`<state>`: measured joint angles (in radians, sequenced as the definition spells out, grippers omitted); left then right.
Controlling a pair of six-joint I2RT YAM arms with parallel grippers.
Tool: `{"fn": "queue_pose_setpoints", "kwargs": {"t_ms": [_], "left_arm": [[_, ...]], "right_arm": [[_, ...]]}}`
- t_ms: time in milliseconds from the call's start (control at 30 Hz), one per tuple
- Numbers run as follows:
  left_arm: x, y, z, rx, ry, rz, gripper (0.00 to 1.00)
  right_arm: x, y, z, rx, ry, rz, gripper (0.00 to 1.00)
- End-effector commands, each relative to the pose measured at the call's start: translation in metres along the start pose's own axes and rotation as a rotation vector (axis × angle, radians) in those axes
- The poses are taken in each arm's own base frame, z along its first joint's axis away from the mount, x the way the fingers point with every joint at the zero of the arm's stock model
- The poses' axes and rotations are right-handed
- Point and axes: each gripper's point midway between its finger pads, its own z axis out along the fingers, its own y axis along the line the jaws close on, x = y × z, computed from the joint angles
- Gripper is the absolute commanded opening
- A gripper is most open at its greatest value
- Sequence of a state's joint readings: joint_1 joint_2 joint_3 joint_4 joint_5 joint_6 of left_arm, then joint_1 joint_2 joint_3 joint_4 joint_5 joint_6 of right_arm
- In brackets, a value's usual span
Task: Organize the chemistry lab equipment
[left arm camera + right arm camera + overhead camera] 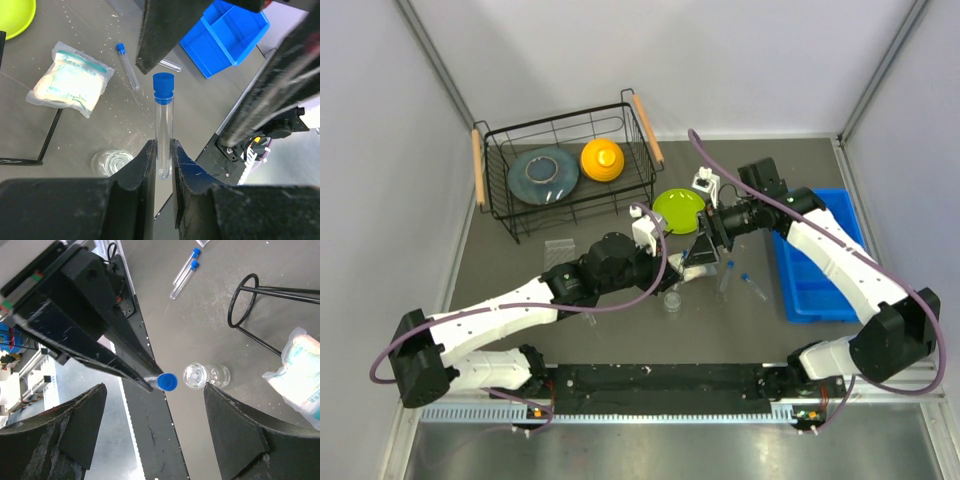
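My left gripper is shut on the lower end of a clear blue-capped test tube and holds it upright above the table. My right gripper is open, its jaws set wide on either side of that tube's blue cap, not touching it. In the top view the two grippers meet at mid-table, left and right. Two more tubes lie on the table. A crinkly packet, a tiny round dish and the black wire stand lie below. The clear rack sits further left.
A black wire basket at the back left holds a grey plate and an orange bowl. A lime-green plate lies behind the grippers. A blue bin stands at the right.
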<state>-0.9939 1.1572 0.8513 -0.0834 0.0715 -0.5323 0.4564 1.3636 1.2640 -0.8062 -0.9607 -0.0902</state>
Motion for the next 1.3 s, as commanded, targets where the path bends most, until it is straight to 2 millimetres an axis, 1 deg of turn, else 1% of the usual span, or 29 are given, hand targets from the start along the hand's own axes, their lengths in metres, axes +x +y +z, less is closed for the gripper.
{"fn": "queue_pose_setpoints", "kwargs": {"t_ms": [0,167,333,400,633,733,833,867,933,1033,1067,1167,1233,1267], "left_arm": [[-0.029,-0.026,-0.001,0.085,-0.081,0.014,0.15],[-0.026,-0.026,0.001,0.084,-0.076,0.014,0.15],[-0.026,-0.023,0.001,0.070,-0.080,0.014,0.15],[-0.026,-0.023,0.001,0.066,-0.083,0.015,0.15],[-0.028,-0.022,0.000,0.058,-0.091,0.014,0.15],[-0.028,-0.021,0.000,0.057,-0.094,0.016,0.15],[-0.030,-0.021,-0.002,0.055,-0.100,0.017,0.15],[-0.030,-0.020,-0.002,0.052,-0.102,0.018,0.15],[-0.030,-0.020,-0.002,0.048,-0.106,0.020,0.15],[-0.033,-0.020,-0.004,0.046,-0.116,0.024,0.15],[-0.033,-0.020,-0.005,0.045,-0.118,0.026,0.16],[-0.034,-0.018,-0.006,0.038,-0.121,0.033,0.16],[-0.034,-0.017,-0.007,0.033,-0.123,0.043,0.16],[-0.032,-0.015,-0.007,0.030,-0.120,0.049,0.18]], "right_arm": [[-0.017,0.002,0.003,0.000,-0.025,-0.017,0.77],[-0.017,0.002,0.007,-0.019,-0.022,0.007,0.68],[-0.017,0.003,0.010,-0.028,-0.017,0.013,0.62],[-0.016,0.005,0.011,-0.037,-0.014,0.019,0.57],[-0.011,0.004,0.015,-0.039,-0.001,0.025,0.52],[-0.011,0.004,0.016,-0.039,0.002,0.025,0.47],[-0.010,0.005,0.018,-0.045,0.008,0.026,0.40],[-0.010,0.004,0.018,-0.045,0.009,0.027,0.36],[-0.009,0.005,0.019,-0.048,0.014,0.027,0.34],[-0.009,0.007,0.020,-0.056,0.016,0.024,0.26],[-0.009,0.007,0.021,-0.057,0.017,0.023,0.21],[-0.011,0.007,0.020,-0.058,0.014,0.018,0.10],[-0.012,0.009,0.020,-0.067,0.012,0.014,0.07],[-0.012,0.010,0.020,-0.071,0.012,0.011,0.06]]}}
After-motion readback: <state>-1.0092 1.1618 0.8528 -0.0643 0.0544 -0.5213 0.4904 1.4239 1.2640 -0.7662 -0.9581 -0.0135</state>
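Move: The test tube is in the left gripper, its capped end tilting up to the right, its middle about 1 cm ahead of, 1 cm right of and 1 cm above that hand. From the open right gripper, the tube's middle lies about 3 cm left, 1 cm back and 2 cm below. The glass jar is about 1 cm ahead, 3 cm left of the right gripper, and the powder bag some 9 cm ahead, 1 cm right, both roughly 20 cm below. Ease the right gripper about 1.5 cm left and 1 cm down onto the tube in the left gripper, tipping its wrist only some 5 degrees, and close its wide-open fingers steadily until they pinch the upper tube just under the blue cap. Hold the left gripper practically still, keeping its grip lower on the tube. ##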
